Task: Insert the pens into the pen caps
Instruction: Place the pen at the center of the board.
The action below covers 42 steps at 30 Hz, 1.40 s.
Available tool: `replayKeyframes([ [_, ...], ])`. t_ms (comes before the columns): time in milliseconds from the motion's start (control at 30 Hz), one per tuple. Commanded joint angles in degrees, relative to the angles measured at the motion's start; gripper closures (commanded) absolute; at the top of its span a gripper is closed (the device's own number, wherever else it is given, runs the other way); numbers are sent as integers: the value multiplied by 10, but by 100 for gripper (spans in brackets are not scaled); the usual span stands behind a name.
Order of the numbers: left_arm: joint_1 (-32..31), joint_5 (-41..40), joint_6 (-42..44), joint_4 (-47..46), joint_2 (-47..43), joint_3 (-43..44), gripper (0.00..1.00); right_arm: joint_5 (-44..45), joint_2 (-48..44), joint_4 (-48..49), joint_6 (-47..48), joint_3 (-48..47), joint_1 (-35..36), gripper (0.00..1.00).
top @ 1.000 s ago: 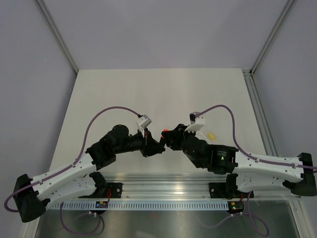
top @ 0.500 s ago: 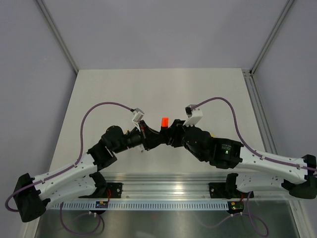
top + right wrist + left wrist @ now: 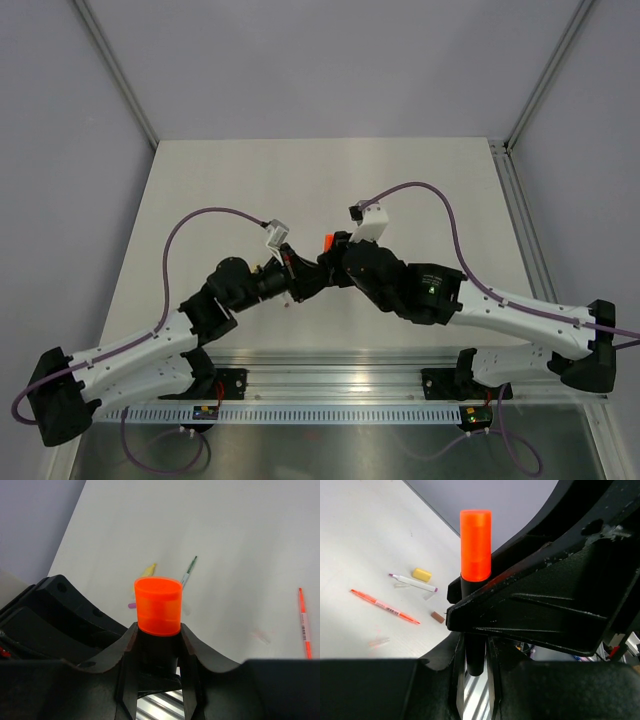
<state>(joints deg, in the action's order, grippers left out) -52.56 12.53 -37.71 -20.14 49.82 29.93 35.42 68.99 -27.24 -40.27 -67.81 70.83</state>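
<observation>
A stubby black highlighter (image 3: 475,652) with a bright orange cap (image 3: 475,545) seated on its end is held up off the table between both arms. My left gripper (image 3: 475,655) is shut on the lower black body. My right gripper (image 3: 158,630) hugs the black body just under the orange cap (image 3: 158,605), its fingers (image 3: 126,645) close against both sides. In the top view the left gripper (image 3: 300,283) and right gripper (image 3: 335,262) meet at the orange cap (image 3: 329,242). On the table lie an orange-red pen (image 3: 385,606), a white pen (image 3: 412,582), a yellow cap (image 3: 421,574) and a brownish-maroon cap (image 3: 437,617).
The right wrist view shows a pale yellow highlighter (image 3: 148,570), a thin grey pen (image 3: 189,571) and the orange-red pen (image 3: 304,622) on the white table (image 3: 420,190). A metal rail (image 3: 330,365) runs along the near edge between the arm bases.
Both wrists have turned and shifted; the right arm has swung to the left. The orange cap, barely seen a second ago, now shows plainly on the highlighter between the grippers.
</observation>
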Motion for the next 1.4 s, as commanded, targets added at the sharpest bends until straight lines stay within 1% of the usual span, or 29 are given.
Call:
replayKeyframes([
  [0,-9,-15,12,-31,-24,-1,100,36,27,-18,31,-26,-19,87],
  [33,-9,-26,15,-26,-28,-6,100,32,33,-18,34,-26,-26,88],
  [67,-9,-32,19,-3,-38,-5,89,24,35,-15,39,-24,-46,91],
  [133,-9,-57,41,36,-50,3,67,-21,36,5,51,-12,-79,93],
  [167,-9,-64,48,58,-69,4,54,-40,36,17,56,-6,-114,93],
  [200,-9,-74,58,96,-81,3,30,-79,37,36,67,-1,-132,94],
  [267,-10,-106,62,128,-106,-11,17,-108,48,52,78,7,-161,94],
  [333,-9,-124,64,171,-144,-23,9,-145,74,72,94,8,-203,94],
  [367,-9,-151,66,188,-154,-33,8,-157,83,77,99,8,-217,94],
  [400,-9,-157,65,216,-174,-38,7,-177,95,90,107,8,-242,94],
  [500,-9,-181,53,246,-210,-65,5,-207,152,100,124,-4,-272,94],
  [533,-9,-187,51,251,-216,-70,5,-211,186,99,128,-18,-288,94],
  [600,-9,-215,41,276,-225,-79,4,-230,222,95,135,-35,-306,94],
  [633,-9,-248,34,288,-230,-80,4,-241,257,93,136,-56,-322,95],
  [667,-9,-265,27,311,-232,-81,4,-252,274,89,137,-65,-329,94],
  [733,-9,-311,15,324,-238,-87,3,-263,320,81,145,-97,-342,95],
  [767,-9,-323,12,331,-240,-90,1,-261,334,72,148,-108,-345,94],
  [833,-9,-340,13,335,-242,-94,1,-272,376,62,153,-142,-356,95],
  [967,-9,-333,16,315,-232,-105,1,-281,434,11,164,-205,-375,96],
  [1033,-9,-332,17,312,-221,-104,1,-287,460,2,165,-232,-382,96],
  [1200,-9,-335,7,300,-203,-114,1,-299,499,-28,162,-264,-387,94],
  [1367,-9,-336,7,294,-212,-116,1,-298,531,-69,161,-299,-387,90],
])
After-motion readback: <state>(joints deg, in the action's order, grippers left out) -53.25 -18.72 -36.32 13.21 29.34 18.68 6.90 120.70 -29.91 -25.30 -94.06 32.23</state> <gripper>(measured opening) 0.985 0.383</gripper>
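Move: The capped pen stands upright in both grippers, its middle about 2 cm above the left hand and 1 cm below the right. The board centre it is bound for lies some 24 cm ahead of the right hand, 5 cm to its right and 27 cm below. Also down on the table from that hand are the orange pen, 11 cm ahead and 14 cm right; a clear cap, 7 ahead and 7 right; and the green pen, 13 ahead and 12 left. Opening wide, the left gripper lets go of the pen's lower end and backs off about 12 cm to its left, then sinks 13 cm, its fingers swinging forward and tipping down. The right hand keeps its pinch just under the orange cap and carries the pen forward some 24 cm and down 22 cm, drifting slightly right, tipping its fingers about 30 degrees farther down as it goes to the board centre. ##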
